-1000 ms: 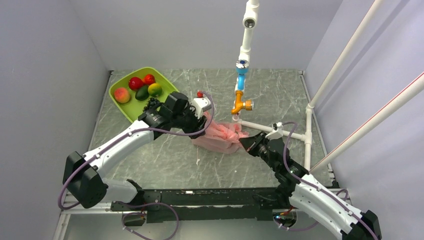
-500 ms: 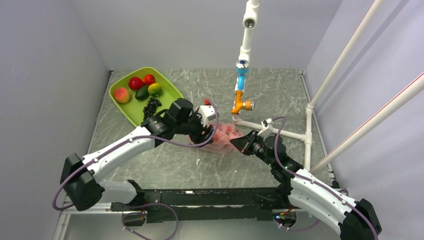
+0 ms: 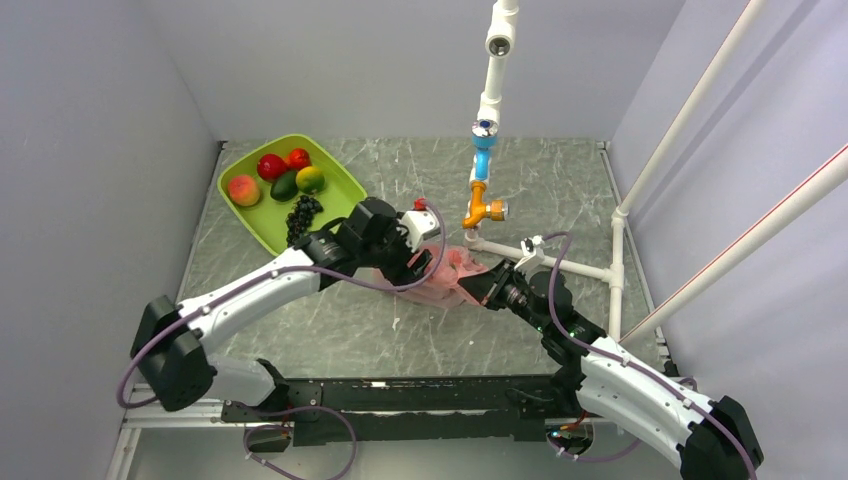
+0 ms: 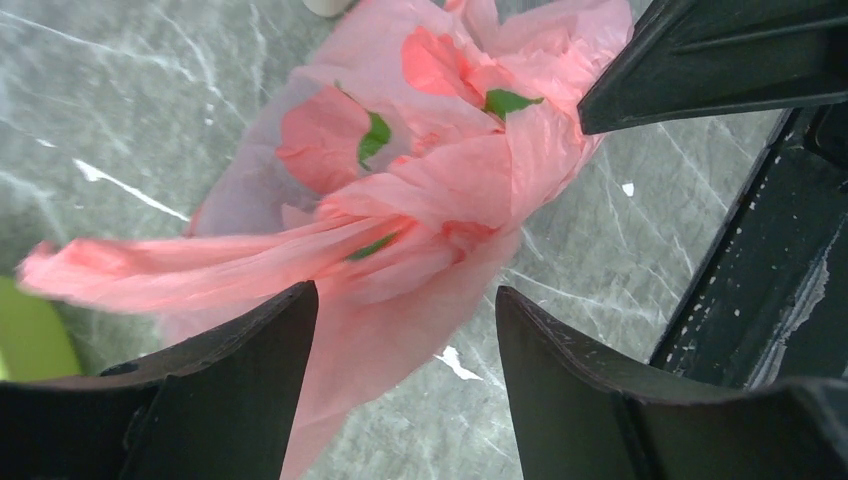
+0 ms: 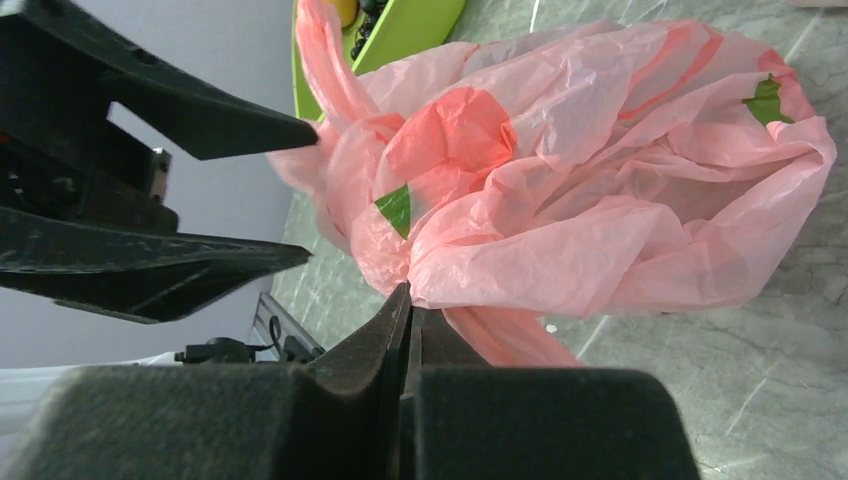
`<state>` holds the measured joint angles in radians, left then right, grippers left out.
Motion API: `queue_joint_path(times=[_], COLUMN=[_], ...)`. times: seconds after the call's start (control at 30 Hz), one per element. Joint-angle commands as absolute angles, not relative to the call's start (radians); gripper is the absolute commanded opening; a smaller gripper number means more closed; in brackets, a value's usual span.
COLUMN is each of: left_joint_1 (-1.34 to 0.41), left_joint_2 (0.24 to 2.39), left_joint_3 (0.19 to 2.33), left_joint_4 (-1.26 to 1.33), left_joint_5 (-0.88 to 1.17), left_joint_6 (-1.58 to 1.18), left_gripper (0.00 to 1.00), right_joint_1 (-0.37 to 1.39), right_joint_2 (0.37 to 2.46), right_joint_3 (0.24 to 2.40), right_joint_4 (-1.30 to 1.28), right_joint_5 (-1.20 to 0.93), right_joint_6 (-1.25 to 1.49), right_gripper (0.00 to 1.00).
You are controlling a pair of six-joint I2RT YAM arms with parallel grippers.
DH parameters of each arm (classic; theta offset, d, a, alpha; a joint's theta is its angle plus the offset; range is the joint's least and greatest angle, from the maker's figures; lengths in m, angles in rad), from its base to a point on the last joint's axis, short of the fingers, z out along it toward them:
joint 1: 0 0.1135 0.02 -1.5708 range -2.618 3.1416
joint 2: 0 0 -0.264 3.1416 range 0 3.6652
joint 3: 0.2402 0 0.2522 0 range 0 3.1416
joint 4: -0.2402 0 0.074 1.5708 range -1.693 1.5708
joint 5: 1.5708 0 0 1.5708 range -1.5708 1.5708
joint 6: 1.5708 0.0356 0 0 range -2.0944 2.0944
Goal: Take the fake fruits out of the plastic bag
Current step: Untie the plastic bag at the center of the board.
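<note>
The pink plastic bag (image 3: 452,272) lies crumpled on the marble table, printed with red shapes and green marks. My right gripper (image 5: 408,292) is shut on a fold at the bag's (image 5: 600,170) near edge, seen in the top view at the bag's right side (image 3: 488,287). My left gripper (image 4: 405,295) stands open just above the bag's (image 4: 430,170) left side, with thin pink film between its fingers but not pinched. From above, the left gripper (image 3: 422,255) overlaps the bag. The fake fruits are in plain view in the green tray.
A green tray (image 3: 250,218) at the back left holds a peach, red fruits, an avocado, a lime and a dark grape bunch (image 3: 300,212). A white pipe frame (image 3: 540,250) with a blue and orange fitting (image 3: 482,190) stands just behind the bag.
My left gripper has swung right onto the bag and opened wider. My right gripper edged left, still shut on the bag, which now looks more bunched.
</note>
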<state>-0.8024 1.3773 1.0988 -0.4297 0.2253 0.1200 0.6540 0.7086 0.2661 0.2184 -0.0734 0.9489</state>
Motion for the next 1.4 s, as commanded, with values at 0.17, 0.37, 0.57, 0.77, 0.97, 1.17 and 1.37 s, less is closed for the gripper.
queue_joint_path(times=[0.17, 0.37, 0.57, 0.77, 0.97, 1.17, 1.37], left_joint_1=[-0.803, -0.804, -0.822, -0.824, -0.828, -0.826, -0.826], left_joint_2=[1.232, 1.375, 1.423, 1.414, 1.302, 1.291, 1.3], left_joint_3=[1.04, 1.124, 1.152, 1.147, 1.08, 1.076, 1.083], left_joint_4=[-0.305, -0.412, -0.458, -0.447, -0.355, -0.351, -0.352], left_joint_5=[0.169, 0.199, 0.196, 0.138, 0.2, 0.194, 0.209], left_joint_6=[0.158, 0.165, 0.179, 0.175, 0.149, 0.133, 0.126], left_gripper=[0.71, 0.58, 0.6, 0.06, 0.0, 0.0, 0.0], right_joint_1=[0.652, 0.652, 0.652, 0.652, 0.655, 0.686, 0.696], right_joint_2=[0.722, 0.715, 0.677, 0.685, 0.71, 0.664, 0.698], right_joint_3=[0.308, 0.315, 0.31, 0.344, 0.428, 0.52, 0.694], right_joint_4=[0.26, 0.254, 0.214, 0.142, 0.055, -0.1, -0.286], right_joint_5=[-0.093, -0.092, -0.06, -0.044, -0.128, -0.121, -0.123], right_joint_6=[0.939, 0.936, 0.931, 0.886, 0.768, 0.718, 0.627], right_gripper=[0.0, 0.0, 0.0, 0.03, 0.39, 0.57, 0.63])
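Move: The bag's knot sits just under my open left fingers, about 3 cm down and 2 cm to their right, neither ahead nor back. The bag's free tail sticks out some 9 cm ahead of my left hand. The foot of the white pipe is about 6 cm ahead and 13 cm right, the green bin about 17 cm ahead and 25 cm left, both roughly 12 cm lower. My right hand already pinches a fold of the bag; from it the knot is about 3 cm ahead, 8 cm left and slightly lower. I first bob my left hand up about 4.5 cm with the fingers open, then plunge it some 7 cm onto the bag, shut the fingers on a fold beside the knot and lift that fold about 4 cm. My right hand keeps its pinch almost still until the left has closed; then it opens, lets go of its fold and rises 5 to 6 cm, tilting a little. ##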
